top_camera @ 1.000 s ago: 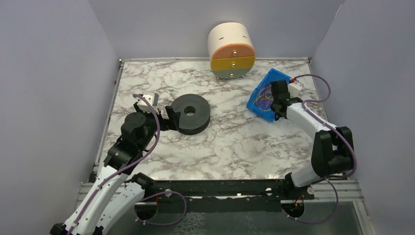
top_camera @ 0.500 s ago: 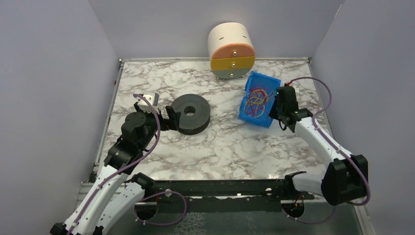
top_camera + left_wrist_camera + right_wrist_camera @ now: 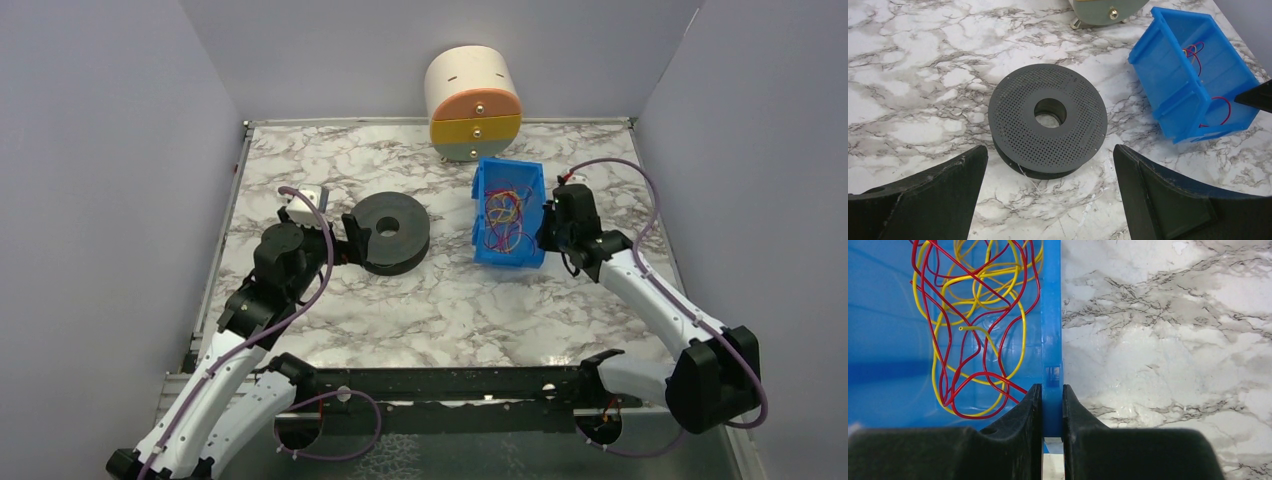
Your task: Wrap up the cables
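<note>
A black perforated spool (image 3: pixel 391 231) lies flat left of centre; it also shows in the left wrist view (image 3: pixel 1048 119). My left gripper (image 3: pixel 347 240) is open and empty just left of the spool, its jaws wide apart (image 3: pixel 1050 192). A blue bin (image 3: pixel 484 187) holds tangled red and yellow cables (image 3: pixel 505 215), which also show in the right wrist view (image 3: pixel 975 320). My right gripper (image 3: pixel 548 222) is shut on the bin's right wall (image 3: pixel 1051 315), with the wall pinched between both fingers (image 3: pixel 1052 400).
A round cream drawer unit (image 3: pixel 472 105) with orange, yellow and grey drawers stands at the back, just behind the bin. The grey enclosure walls close in the left, right and back edges of the marble table (image 3: pixel 440 300).
My right gripper has dragged the blue bin from the far right toward the centre and set it level, closer to the spool. The left arm has barely moved.
</note>
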Robot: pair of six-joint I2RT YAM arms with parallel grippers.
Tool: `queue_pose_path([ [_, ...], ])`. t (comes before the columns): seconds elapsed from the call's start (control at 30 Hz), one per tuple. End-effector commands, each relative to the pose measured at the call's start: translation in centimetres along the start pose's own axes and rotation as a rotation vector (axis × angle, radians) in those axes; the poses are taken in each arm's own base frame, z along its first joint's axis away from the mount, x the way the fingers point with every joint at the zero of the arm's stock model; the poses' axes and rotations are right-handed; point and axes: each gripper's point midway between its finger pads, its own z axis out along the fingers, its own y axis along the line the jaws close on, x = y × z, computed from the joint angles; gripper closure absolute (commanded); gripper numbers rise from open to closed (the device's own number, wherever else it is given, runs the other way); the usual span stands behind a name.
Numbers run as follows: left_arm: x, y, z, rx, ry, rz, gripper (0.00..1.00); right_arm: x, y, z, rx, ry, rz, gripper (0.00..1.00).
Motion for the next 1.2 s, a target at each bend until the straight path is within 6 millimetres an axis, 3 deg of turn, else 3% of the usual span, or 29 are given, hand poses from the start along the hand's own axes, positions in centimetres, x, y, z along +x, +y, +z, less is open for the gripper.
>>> queue_pose_path([
  [0.0,-0.1,-0.3,0.3,0.021,-0.005,-0.008,0.01,-2.7,1.5,0.9,-0.025,-0.102,0.029,0.99],
  [0.33,0.2,0.2,0.7,0.002,0.01,-0.013,0.01,-2.8,3.2,3.0,-0.019,-0.107,0.01,0.99],
  [0.6,0.3,0.4,0.8,-0.003,0.013,-0.019,0.01,-2.2,3.4,5.0,0.034,-0.113,0.035,0.98],
  [0.83,0.4,0.5,1.0,-0.006,0.019,-0.018,0.01,-2.0,5.7,5.6,0.0,-0.094,0.021,0.65],
  [0.97,0.2,0.7,0.9,-0.013,0.012,-0.019,0.01,-2.5,5.3,5.2,0.03,-0.101,0.011,0.43],
  [1.03,0.1,0.7,0.8,-0.011,0.01,-0.019,0.01,-3.4,5.0,4.5,0.043,-0.124,0.009,0.36],
  [1.17,0.1,0.6,0.9,-0.005,0.012,-0.019,0.01,-6.1,5.1,2.5,0.029,-0.199,0.005,0.34],
])
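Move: My right hand still pinches the blue bin by its right wall near the close corner, a little off the table; the bin's middle is about 6 cm ahead, 7 cm to the left and 4 cm lower. The bare spot for it lies some 10 cm ahead, 9 cm left and 12 cm down. The spool is about 27 cm left and 4 cm ahead, the drawer box 24 cm ahead and 11 cm left. From my left hand that spot is 11 cm ahead, 26 cm right, 25 cm down. I lower the bin about 4 cm with my right hand while carrying it roughly 3 cm left towards the spool and as far forward, wrist hardly turning. Then I open my fingers to about two thirds, letting go of the wall, and lift some 3 cm, drifting a bit farther forward and left above the bin's right rim. ##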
